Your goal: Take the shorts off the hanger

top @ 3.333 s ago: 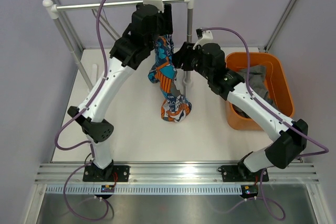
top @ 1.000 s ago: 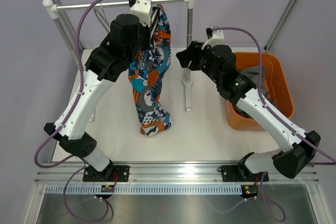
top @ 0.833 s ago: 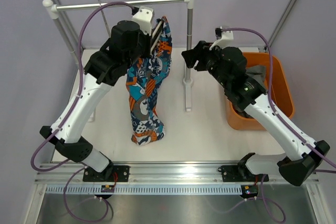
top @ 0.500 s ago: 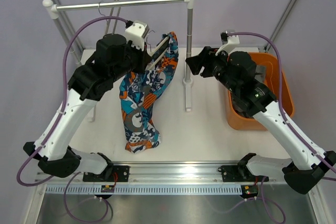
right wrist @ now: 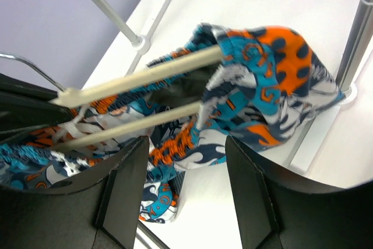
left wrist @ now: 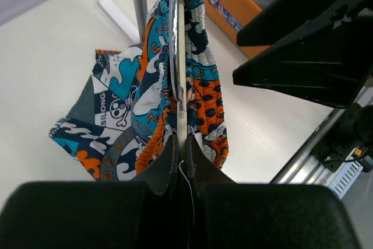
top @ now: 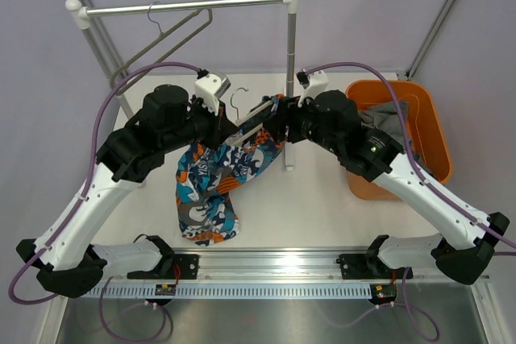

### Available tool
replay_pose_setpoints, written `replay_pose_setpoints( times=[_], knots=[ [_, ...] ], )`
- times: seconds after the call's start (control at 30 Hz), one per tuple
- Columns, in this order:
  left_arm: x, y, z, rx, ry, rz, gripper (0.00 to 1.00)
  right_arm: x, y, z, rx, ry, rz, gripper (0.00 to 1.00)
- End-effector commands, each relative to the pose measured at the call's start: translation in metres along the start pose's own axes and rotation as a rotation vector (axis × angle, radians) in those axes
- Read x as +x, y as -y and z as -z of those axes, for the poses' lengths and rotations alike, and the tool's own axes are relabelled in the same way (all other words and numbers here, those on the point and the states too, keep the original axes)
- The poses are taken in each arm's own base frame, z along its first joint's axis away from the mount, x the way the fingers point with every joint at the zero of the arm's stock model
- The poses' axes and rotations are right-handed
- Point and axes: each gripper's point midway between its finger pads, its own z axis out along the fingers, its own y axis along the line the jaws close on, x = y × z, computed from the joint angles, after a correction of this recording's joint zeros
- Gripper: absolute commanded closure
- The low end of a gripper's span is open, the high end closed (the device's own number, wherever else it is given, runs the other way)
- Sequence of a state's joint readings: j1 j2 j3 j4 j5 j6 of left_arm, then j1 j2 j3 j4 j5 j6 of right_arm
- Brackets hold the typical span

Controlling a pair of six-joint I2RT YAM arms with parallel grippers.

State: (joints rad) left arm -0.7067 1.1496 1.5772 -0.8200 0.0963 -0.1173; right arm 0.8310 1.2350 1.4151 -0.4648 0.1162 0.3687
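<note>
The shorts, printed teal, orange, white and black, hang from the cream hanger with the legs resting on the table. My left gripper is shut on the hanger's bar, holding it off the rail. In the right wrist view the two cream bars run through the waistband. My right gripper is open, close to the waistband end of the shorts, its fingers on either side below the cloth.
A metal garment rail stands at the back with an empty wire hanger on it. Its right post stands just behind the shorts. An orange bin holding grey cloth sits at the right.
My left gripper has carried the hanger and shorts down and off the rail toward the table middle. My right gripper has swung left to the waistband end.
</note>
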Motion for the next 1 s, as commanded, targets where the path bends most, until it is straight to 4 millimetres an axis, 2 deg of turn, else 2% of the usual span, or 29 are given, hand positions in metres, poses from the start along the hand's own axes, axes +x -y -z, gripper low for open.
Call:
replay_pose_setpoints(
  times=[0.0,0.13,0.3,0.57,0.7,0.73,0.83,0.97],
  knots=[
    [-0.015,0.017,0.011,0.074,0.085,0.004,1.0,-0.008,0.0,-0.002,0.055,0.011,0.037,0.36],
    [-0.016,0.02,0.018,0.08,0.094,0.006,1.0,0.002,0.007,-0.01,0.138,-0.03,0.047,0.37],
    [-0.015,0.023,0.026,0.089,0.098,-0.003,1.0,0.003,0.018,-0.015,0.208,-0.035,0.043,0.4],
    [-0.005,0.027,0.033,0.106,0.069,-0.01,1.0,-0.011,0.026,-0.017,0.271,0.009,0.044,0.49],
    [0.003,0.027,0.033,0.105,0.052,-0.012,1.0,-0.015,0.027,-0.017,0.283,0.026,0.042,0.62],
    [0.005,0.027,0.033,0.105,0.047,-0.012,1.0,-0.016,0.028,-0.016,0.289,0.029,0.042,0.72],
    [0.012,0.027,0.033,0.103,0.033,-0.011,1.0,-0.026,0.031,-0.011,0.314,0.057,0.046,0.87],
    [0.019,0.033,0.035,0.123,0.023,-0.011,1.0,-0.039,0.046,-0.002,0.406,0.093,0.069,0.94]
  ],
)
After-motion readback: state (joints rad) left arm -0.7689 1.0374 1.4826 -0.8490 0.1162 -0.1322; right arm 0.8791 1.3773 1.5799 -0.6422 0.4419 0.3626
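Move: The right hand, open, has the near waistband end of the shorts roughly 6 cm ahead, 2 cm to its right and 2 cm below. The hook of the held hanger stands about 8 cm left and 4 cm ahead of this hand, the rack's right post some 18 cm ahead and 5 cm right. From the left hand, which already grips the hanger's other end, that waistband end lies around 10 cm ahead, 12 cm right and 3 cm lower. The right fingers close on the waistband at the hanger's free end and pinch it, after the hand goes forward about 3 cm, dips some 3 cm and eases partly back up, drifting right late on while turning clockwise and rolling its left side down. The left hand keeps its grip on the hanger and draws it back roughly 4 cm. ##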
